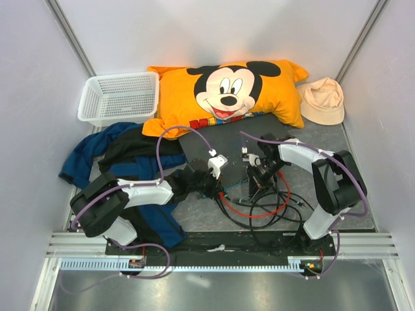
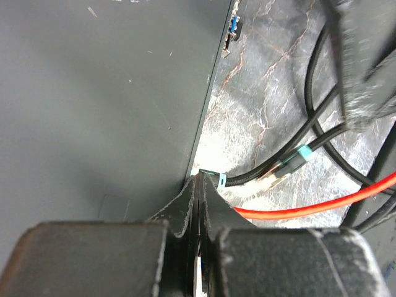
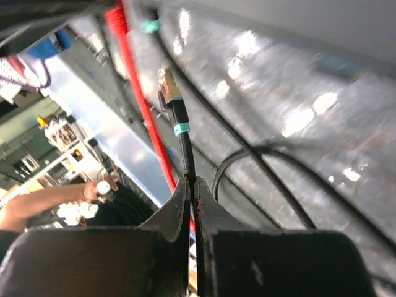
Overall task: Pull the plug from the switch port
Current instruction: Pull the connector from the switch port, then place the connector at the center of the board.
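The switch (image 1: pixel 224 139) is a flat dark grey box lying in front of the pillow; in the left wrist view it fills the left side (image 2: pixel 93 111). My left gripper (image 2: pixel 199 177) is shut, its tips resting at the switch's near edge beside a black cable end with a pale blue band (image 2: pixel 221 180). My right gripper (image 3: pixel 192 180) is shut on a black cable just behind a gold-tipped plug (image 3: pixel 168 86) with a teal band. That plug (image 2: pixel 286 166) hangs free above the table, clear of the switch. From above, both grippers (image 1: pixel 213 183) (image 1: pixel 257 176) sit at the switch's front edge.
An orange Mickey Mouse pillow (image 1: pixel 227 91) lies behind the switch, with a white basket (image 1: pixel 120 97) to its left and a beige hat (image 1: pixel 322 100) to its right. Dark clothes (image 1: pixel 123 159) are piled at the left. A red cable (image 1: pixel 266 210) and black cables loop between the arms.
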### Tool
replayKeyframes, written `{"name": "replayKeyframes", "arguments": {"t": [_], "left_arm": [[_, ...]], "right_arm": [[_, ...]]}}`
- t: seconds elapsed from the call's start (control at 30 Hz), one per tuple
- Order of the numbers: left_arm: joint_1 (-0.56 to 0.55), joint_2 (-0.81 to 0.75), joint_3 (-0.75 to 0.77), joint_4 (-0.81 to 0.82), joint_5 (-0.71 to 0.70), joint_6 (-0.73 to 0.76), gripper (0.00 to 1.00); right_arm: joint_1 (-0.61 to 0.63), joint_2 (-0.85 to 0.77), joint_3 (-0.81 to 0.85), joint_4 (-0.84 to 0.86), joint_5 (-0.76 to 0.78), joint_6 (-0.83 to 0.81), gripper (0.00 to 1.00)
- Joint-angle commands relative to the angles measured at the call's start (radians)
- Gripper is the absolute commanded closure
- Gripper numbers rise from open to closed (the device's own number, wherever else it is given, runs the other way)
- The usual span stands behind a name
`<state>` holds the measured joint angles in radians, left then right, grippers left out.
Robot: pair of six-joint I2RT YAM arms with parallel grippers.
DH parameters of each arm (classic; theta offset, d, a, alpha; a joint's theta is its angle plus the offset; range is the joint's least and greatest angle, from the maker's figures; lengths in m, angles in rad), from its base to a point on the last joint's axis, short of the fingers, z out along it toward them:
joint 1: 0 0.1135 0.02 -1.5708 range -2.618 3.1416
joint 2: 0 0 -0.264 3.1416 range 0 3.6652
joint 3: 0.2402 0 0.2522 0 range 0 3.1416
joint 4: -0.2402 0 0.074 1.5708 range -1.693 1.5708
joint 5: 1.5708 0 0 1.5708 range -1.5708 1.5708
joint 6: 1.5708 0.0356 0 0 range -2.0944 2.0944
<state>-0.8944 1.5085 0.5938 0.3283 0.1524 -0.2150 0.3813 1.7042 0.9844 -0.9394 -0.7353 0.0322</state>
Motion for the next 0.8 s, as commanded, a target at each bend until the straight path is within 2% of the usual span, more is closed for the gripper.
{"name": "replayKeyframes", "arguments": {"t": [0.0, 0.17, 0.23, 0.33, 0.47, 0.53, 0.57, 0.77], "left_arm": [[0.087, 0.012, 0.092, -0.144, -0.185, 0.088, 0.98], [0.138, -0.013, 0.17, -0.199, -0.133, 0.106, 0.98], [0.164, -0.031, 0.19, -0.216, -0.132, 0.131, 0.98], [0.198, -0.048, 0.216, -0.232, -0.139, 0.16, 0.98], [0.226, -0.068, 0.231, -0.222, -0.122, 0.213, 0.98], [0.23, -0.07, 0.239, -0.221, -0.108, 0.264, 0.98], [0.23, -0.068, 0.251, -0.222, -0.088, 0.272, 0.98], [0.23, -0.06, 0.273, -0.201, -0.06, 0.256, 0.98]], "right_arm": [[0.001, -0.116, 0.092, -0.13, -0.058, -0.086, 1.0], [0.011, -0.193, 0.177, -0.234, -0.174, -0.201, 1.0], [0.001, -0.233, 0.224, -0.213, -0.09, -0.196, 1.0], [-0.097, -0.278, 0.281, -0.156, 0.002, -0.195, 1.0], [-0.338, -0.27, 0.373, -0.021, 0.126, -0.143, 1.0], [-0.381, -0.261, 0.448, 0.051, 0.209, -0.14, 1.0], [-0.454, -0.259, 0.468, 0.077, 0.309, -0.138, 1.0], [-0.659, -0.256, 0.516, 0.224, 0.529, -0.084, 1.0]]}}
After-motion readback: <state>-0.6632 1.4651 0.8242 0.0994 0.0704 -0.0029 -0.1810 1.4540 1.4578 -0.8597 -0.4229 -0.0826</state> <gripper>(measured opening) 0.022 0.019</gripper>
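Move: The right gripper already has the freed plug's cable pinched; the plug sits some 3 cm lower and 2 cm left, 1 cm back. Its emptied port is about 4 cm ahead, 6 left and 4 down; the switch's right front corner 15 ahead, 21 right, 4 down; the cap 35 ahead, 28 right. From the left gripper, the switch's middle is about 13 cm ahead, 8 right; the plug 4 back, 7 right. Keep the right fingers shut on the cable and lift the plug straight up about 10 cm, then sweep forward and right some 20 cm each way, still rising, away from the port and round to above the switch's right end, swinging the fingers clockwise to point forward and down. Meanwhile lift the shut left gripper off the front edge, forward over the switch about 11 cm, rising and drifting left. ##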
